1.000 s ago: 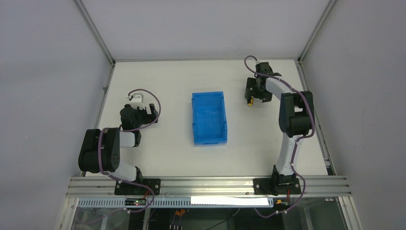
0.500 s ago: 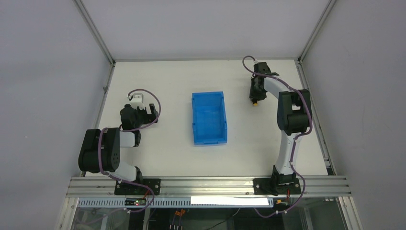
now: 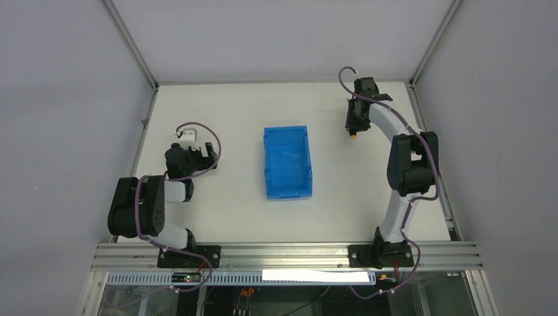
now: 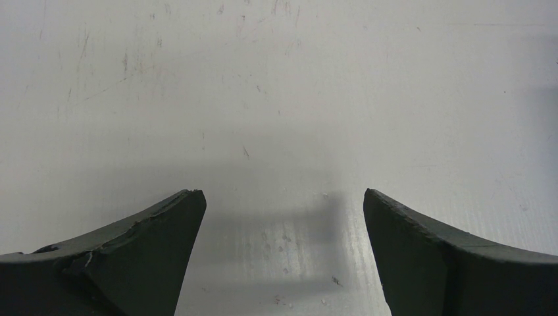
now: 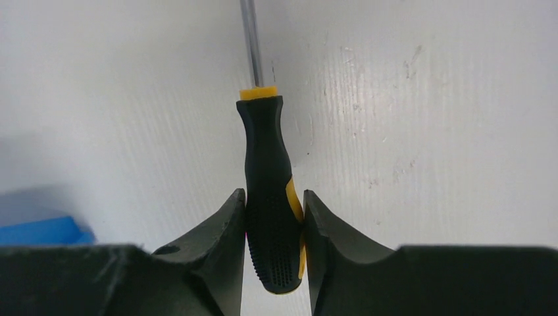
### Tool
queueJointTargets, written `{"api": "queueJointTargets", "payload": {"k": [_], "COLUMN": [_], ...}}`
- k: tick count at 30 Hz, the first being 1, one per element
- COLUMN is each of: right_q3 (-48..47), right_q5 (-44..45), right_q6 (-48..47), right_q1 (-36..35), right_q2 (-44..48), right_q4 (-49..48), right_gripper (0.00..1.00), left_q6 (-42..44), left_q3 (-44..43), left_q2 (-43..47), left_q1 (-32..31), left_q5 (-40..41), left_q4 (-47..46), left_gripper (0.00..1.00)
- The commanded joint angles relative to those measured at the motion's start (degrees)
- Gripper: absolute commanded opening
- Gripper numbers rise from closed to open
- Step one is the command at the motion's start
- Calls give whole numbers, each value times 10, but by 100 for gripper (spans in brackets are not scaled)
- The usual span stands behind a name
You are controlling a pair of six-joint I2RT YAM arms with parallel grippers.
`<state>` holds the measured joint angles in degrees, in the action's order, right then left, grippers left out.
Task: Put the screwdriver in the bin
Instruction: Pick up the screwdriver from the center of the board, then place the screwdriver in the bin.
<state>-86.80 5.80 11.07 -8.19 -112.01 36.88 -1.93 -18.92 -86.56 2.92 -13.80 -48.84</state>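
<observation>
The screwdriver (image 5: 270, 197) has a black-and-yellow handle and a thin metal shaft that points away from the camera in the right wrist view. My right gripper (image 5: 273, 204) is shut on the handle, one finger pressed to each side. From above, that gripper (image 3: 355, 128) is at the back right of the table, with the handle's yellow end (image 3: 354, 136) showing just below it. The blue open-top bin (image 3: 287, 162) stands at mid-table, left of the right gripper, and a corner of the bin (image 5: 39, 232) shows at the left edge. My left gripper (image 4: 283, 217) is open over bare table.
The left arm (image 3: 148, 204) rests folded at the table's left side. A metal frame rail (image 3: 431, 151) runs along the right edge near the right arm. White walls enclose the table on three sides.
The right gripper's jaws closed on the screwdriver's handle and the gripper shifted slightly right and back. The left arm and the bin have not moved.
</observation>
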Motion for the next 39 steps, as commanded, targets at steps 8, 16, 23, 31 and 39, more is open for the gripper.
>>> {"api": "queueJointTargets", "payload": {"k": [8,16,23,31,39], "right_q3": [-103,-204,-285,-326,-370], "right_q5": [-10,3,-3,21,49], "right_q6": [-6,-23,-29,-26,-11], "right_q1": [-3,-3,-9,-84,-187], "right_q2": [141,194,211,208,177], "right_q4": [72,137,195,222,237], "right_gripper": [4,3,1,1,1], "left_q6": [7,7,8,7,8], "left_q3": [-11,-11,-12,-11,-11], "left_q2": [1,1,1,1,1], "left_q1": [-5,-5,-5,-5,-5], "left_q5": [2,2,1,2,2], "left_q4": [-13,-13,-13,-13,-13], "left_gripper": [99,99,99,99,99]}}
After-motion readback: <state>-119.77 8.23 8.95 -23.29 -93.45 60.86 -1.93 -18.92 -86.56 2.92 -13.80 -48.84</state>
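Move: The right hand already holds the screwdriver by its handle, clear of the table by about 5 cm, with the tool's middle some 4 cm ahead of the hand and level with it. The blue bin, where it is to go, has its middle about 24 cm to this hand's left, 10 cm back and 2 cm lower. From the idle left hand the bin lies about 28 cm to the right, 1 cm back and about level. Keeping its pinch on the screwdriver's handle, the right hand climbs nearly straight up by about 29 cm, its fingers tipping some 30 degrees from steeply down towards forward. As the rise tails off it swings about 8 cm left, to the bin's side, and eases 6 cm back, turning a little counter-clockwise. ##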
